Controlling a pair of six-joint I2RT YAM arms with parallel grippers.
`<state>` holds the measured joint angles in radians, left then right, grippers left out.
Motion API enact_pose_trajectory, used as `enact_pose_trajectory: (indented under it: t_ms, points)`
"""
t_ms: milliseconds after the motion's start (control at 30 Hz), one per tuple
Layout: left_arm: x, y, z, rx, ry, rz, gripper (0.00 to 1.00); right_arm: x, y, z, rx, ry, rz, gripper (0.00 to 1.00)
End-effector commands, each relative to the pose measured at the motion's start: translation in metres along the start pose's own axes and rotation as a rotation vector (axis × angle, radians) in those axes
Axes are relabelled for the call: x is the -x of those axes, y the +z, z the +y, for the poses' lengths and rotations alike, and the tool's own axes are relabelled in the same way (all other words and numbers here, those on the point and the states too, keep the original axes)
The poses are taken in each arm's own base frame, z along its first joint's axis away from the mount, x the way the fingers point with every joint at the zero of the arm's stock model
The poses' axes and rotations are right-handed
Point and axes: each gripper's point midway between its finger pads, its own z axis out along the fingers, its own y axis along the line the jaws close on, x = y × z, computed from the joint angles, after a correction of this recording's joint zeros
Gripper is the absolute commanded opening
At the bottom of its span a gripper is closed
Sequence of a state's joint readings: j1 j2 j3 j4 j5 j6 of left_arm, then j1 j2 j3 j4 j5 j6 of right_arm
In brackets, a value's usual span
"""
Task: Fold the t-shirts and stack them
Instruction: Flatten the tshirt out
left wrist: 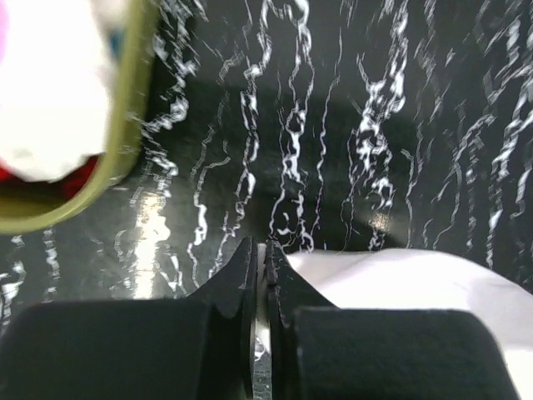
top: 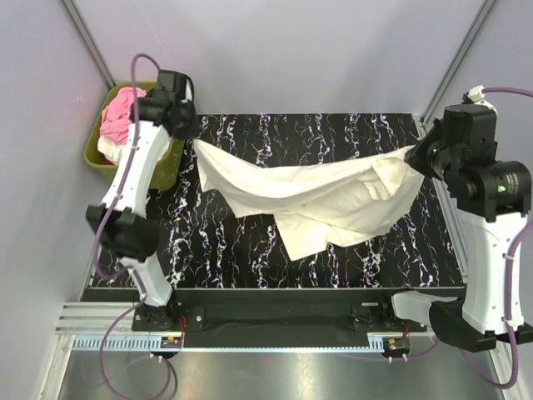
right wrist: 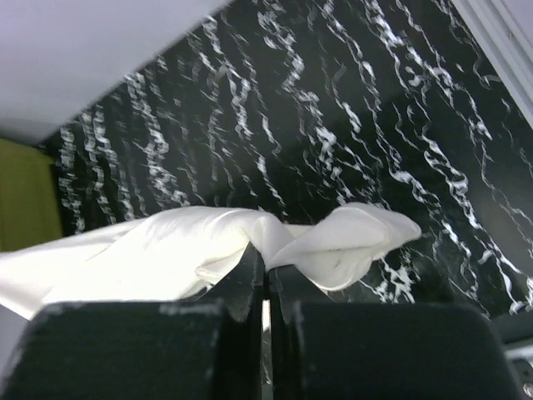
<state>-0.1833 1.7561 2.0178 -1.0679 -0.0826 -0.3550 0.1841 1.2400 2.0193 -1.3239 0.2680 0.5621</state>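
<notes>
A cream t-shirt (top: 316, 196) hangs stretched across the black marbled table (top: 250, 250), sagging in the middle with its lower edge trailing toward the front. My left gripper (top: 193, 142) is shut on its left corner. In the left wrist view the jaws (left wrist: 261, 250) pinch a thin fold of the cloth, and the rest of the t-shirt (left wrist: 416, 279) spreads off to the right. My right gripper (top: 414, 152) is shut on the right corner. In the right wrist view the cream t-shirt (right wrist: 166, 250) bunches around my right gripper (right wrist: 266, 267). A pink t-shirt (top: 119, 112) and a white one (left wrist: 50, 92) lie in the basket.
An olive-green basket (top: 96, 158) stands off the table's back left corner, right beside my left arm; its rim (left wrist: 125, 142) shows in the left wrist view. Pale walls close in the back and both sides. A metal rail (top: 266, 342) runs along the front by the arm bases.
</notes>
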Motion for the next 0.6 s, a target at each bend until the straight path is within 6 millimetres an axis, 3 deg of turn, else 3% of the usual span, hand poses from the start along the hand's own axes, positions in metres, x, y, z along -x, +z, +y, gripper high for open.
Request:
enact_pose_trajectory:
  t_ms: [0, 33, 67, 100, 167, 200, 233, 267, 300, 333, 400, 433, 467, 500, 533, 567]
  points:
    - [-0.010, 0.033, -0.018, -0.073, 0.019, 0.102, 0.09, -0.025, 0.045, -0.003, -0.027, -0.001, 0.119, 0.00]
    - [-0.020, 0.066, -0.020, -0.068, 0.021, 0.158, 0.12, -0.046, 0.065, -0.010, -0.049, 0.006, 0.189, 0.00]
    - [-0.027, 0.080, -0.027, -0.098, 0.023, 0.197, 0.16, -0.052, 0.077, -0.013, -0.053, 0.025, 0.214, 0.00]
    - [-0.052, 0.107, -0.022, -0.074, 0.021, 0.308, 0.17, -0.059, 0.092, -0.007, -0.031, 0.044, 0.237, 0.00]
    - [-0.059, 0.113, -0.029, -0.064, 0.036, 0.332, 0.41, -0.080, 0.114, -0.013, -0.054, 0.046, 0.296, 0.00]
    - [-0.048, 0.102, -0.035, -0.075, 0.052, 0.266, 0.51, -0.089, 0.128, -0.016, -0.072, 0.043, 0.323, 0.00]
    - [-0.067, 0.104, -0.031, -0.052, 0.067, 0.290, 0.62, -0.092, 0.134, -0.017, -0.079, 0.039, 0.335, 0.00]
    - [-0.070, 0.098, -0.034, -0.048, 0.077, 0.261, 0.74, -0.095, 0.139, -0.019, -0.090, 0.033, 0.343, 0.00]
    - [-0.054, 0.075, -0.039, -0.085, 0.066, 0.171, 0.78, -0.098, 0.149, -0.022, -0.104, 0.034, 0.351, 0.00]
    - [-0.079, 0.077, -0.031, -0.067, 0.055, 0.220, 0.80, -0.099, 0.154, -0.022, -0.105, 0.033, 0.354, 0.00]
    - [-0.081, 0.054, -0.025, -0.073, 0.039, 0.178, 0.81, -0.102, 0.166, -0.024, -0.118, 0.033, 0.364, 0.00]
    - [-0.106, 0.054, -0.016, -0.054, 0.031, 0.221, 0.81, -0.105, 0.169, -0.024, -0.121, 0.029, 0.373, 0.00]
    - [-0.113, 0.050, -0.010, -0.032, 0.030, 0.214, 0.81, -0.108, 0.176, -0.025, -0.128, 0.029, 0.384, 0.00]
    - [-0.109, 0.034, -0.010, -0.054, 0.018, 0.158, 0.80, -0.111, 0.180, -0.025, -0.130, 0.030, 0.393, 0.00]
    - [-0.136, 0.036, -0.001, -0.035, 0.005, 0.203, 0.79, -0.113, 0.184, -0.026, -0.130, 0.032, 0.399, 0.00]
    - [-0.146, 0.031, -0.003, -0.051, 0.002, 0.206, 0.78, -0.117, 0.188, -0.027, -0.134, 0.032, 0.411, 0.00]
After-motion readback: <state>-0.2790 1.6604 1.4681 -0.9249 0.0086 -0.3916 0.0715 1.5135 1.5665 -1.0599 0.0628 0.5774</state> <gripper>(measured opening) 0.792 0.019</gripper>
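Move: The left hand already pinches one end of the cream t-shirt; the bare table for that end lies about 5 cm ahead, 8 cm right and 26 cm below, with the green bin some 6 cm ahead, 13 cm left and 17 cm below. The right hand holds the other end high; the table it sinks towards is roughly 9 cm ahead, 1 cm left and 39 cm below. The shirt's loose flap lies about 3 cm back, 22 cm left and 39 cm below that hand. Letting go of its end of the shirt, the left hand swings down about 18 cm and a little forward, fingers spreading wide as it drops and tipping some 20 degrees further down, then draws back roughly 12 cm, rising slightly. The right hand keeps its pinch, lowering its end quickly by 20 cm while reaching 9 cm forward and tilting about 25 degrees down. ##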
